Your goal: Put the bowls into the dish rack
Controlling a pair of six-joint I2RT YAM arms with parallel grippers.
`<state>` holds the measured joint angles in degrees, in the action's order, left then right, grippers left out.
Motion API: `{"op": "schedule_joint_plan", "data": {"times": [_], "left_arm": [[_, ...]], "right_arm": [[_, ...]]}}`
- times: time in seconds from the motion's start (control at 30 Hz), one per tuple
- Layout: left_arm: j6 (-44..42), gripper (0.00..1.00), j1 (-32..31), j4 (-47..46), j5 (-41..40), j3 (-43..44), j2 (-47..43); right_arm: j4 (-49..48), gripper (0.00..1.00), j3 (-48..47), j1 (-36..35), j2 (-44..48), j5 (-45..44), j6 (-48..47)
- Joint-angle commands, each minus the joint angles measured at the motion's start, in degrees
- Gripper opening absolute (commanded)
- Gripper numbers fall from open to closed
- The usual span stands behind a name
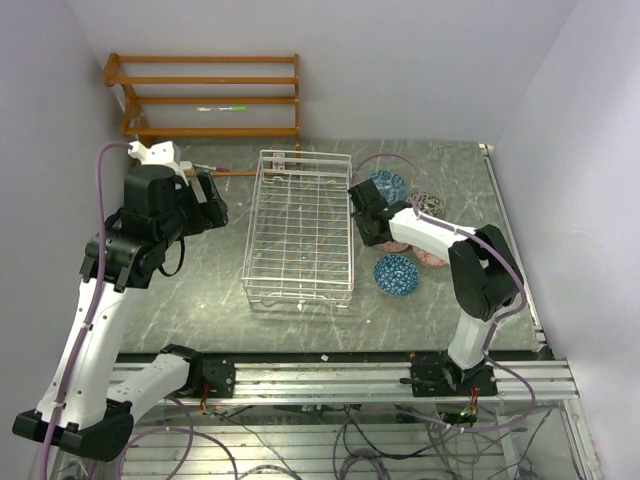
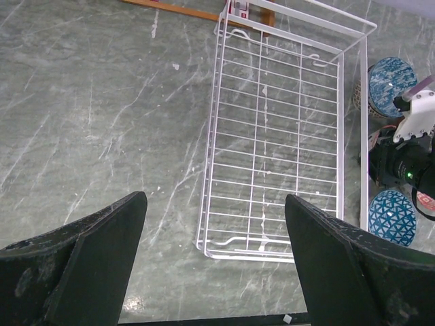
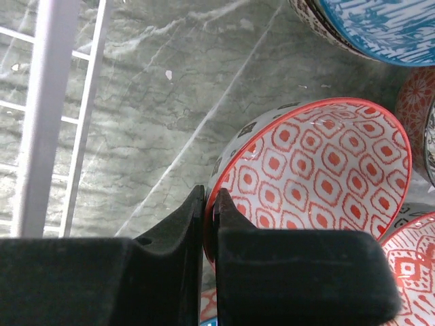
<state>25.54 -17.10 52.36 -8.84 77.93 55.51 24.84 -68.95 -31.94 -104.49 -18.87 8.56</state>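
The white wire dish rack lies empty mid-table. To its right the bowls cluster: two blue ones, a grey-white one and two red ones. My right gripper is shut on the near rim of a red-patterned bowl, one finger inside and one outside. In the top view that gripper sits low beside the rack's right wall. My left gripper hangs open and empty to the left of the rack.
An orange slatted shelf stands against the back wall. Another red bowl and a blue bowl crowd the held one. The rack's side wire runs just left of my right gripper. The right arm shows beyond the rack.
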Motion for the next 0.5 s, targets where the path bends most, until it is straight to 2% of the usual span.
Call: {"op": "schedule_joint_plan", "data": {"times": [0.0,0.13,0.3,0.47], "left_arm": [[0.7,0.94,-0.2,-0.7,0.0,-0.1,-0.8],[0.6,0.94,-0.2,-0.3,-0.1,1.1,-0.2],[0.0,0.94,-0.2,0.6,-0.4,3.5,0.5],[-0.8,0.94,-0.2,1.8,-1.2,5.6,0.9]], "right_arm": [[1.0,0.00,-4.6,0.0,4.4,-0.8,-0.1],[4.6,0.00,-11.0,0.0,7.4,2.1,1.7],[13.5,0.00,-21.7,0.0,8.7,3.6,4.0],[15.7,0.00,-34.4,0.0,6.9,18.0,3.9]]}}
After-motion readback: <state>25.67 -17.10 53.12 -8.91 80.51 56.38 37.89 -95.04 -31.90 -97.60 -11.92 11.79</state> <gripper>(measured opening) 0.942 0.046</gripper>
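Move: The pink bowl is already pinched by its left rim in the right gripper. From that hand the dish rack's middle lies some 17 cm left and 2 cm ahead, about level with it; its near side is only some 4 cm off. The blue bowl is 11 cm ahead and 5 cm right, the black-and-white bowl 7 cm ahead and 14 cm right. From the left hand the rack is about 12 cm ahead, 17 cm right and 28 cm below. Keep the right gripper shut on the pink bowl's left rim and lift it briskly, nearly straight up by about 19 cm. On the way ease it left across the rack's right edge and slightly forward, each some 4 to 5 cm, while the wrist rolls its left side up and tips the fingers up, some 20 degrees in all. ##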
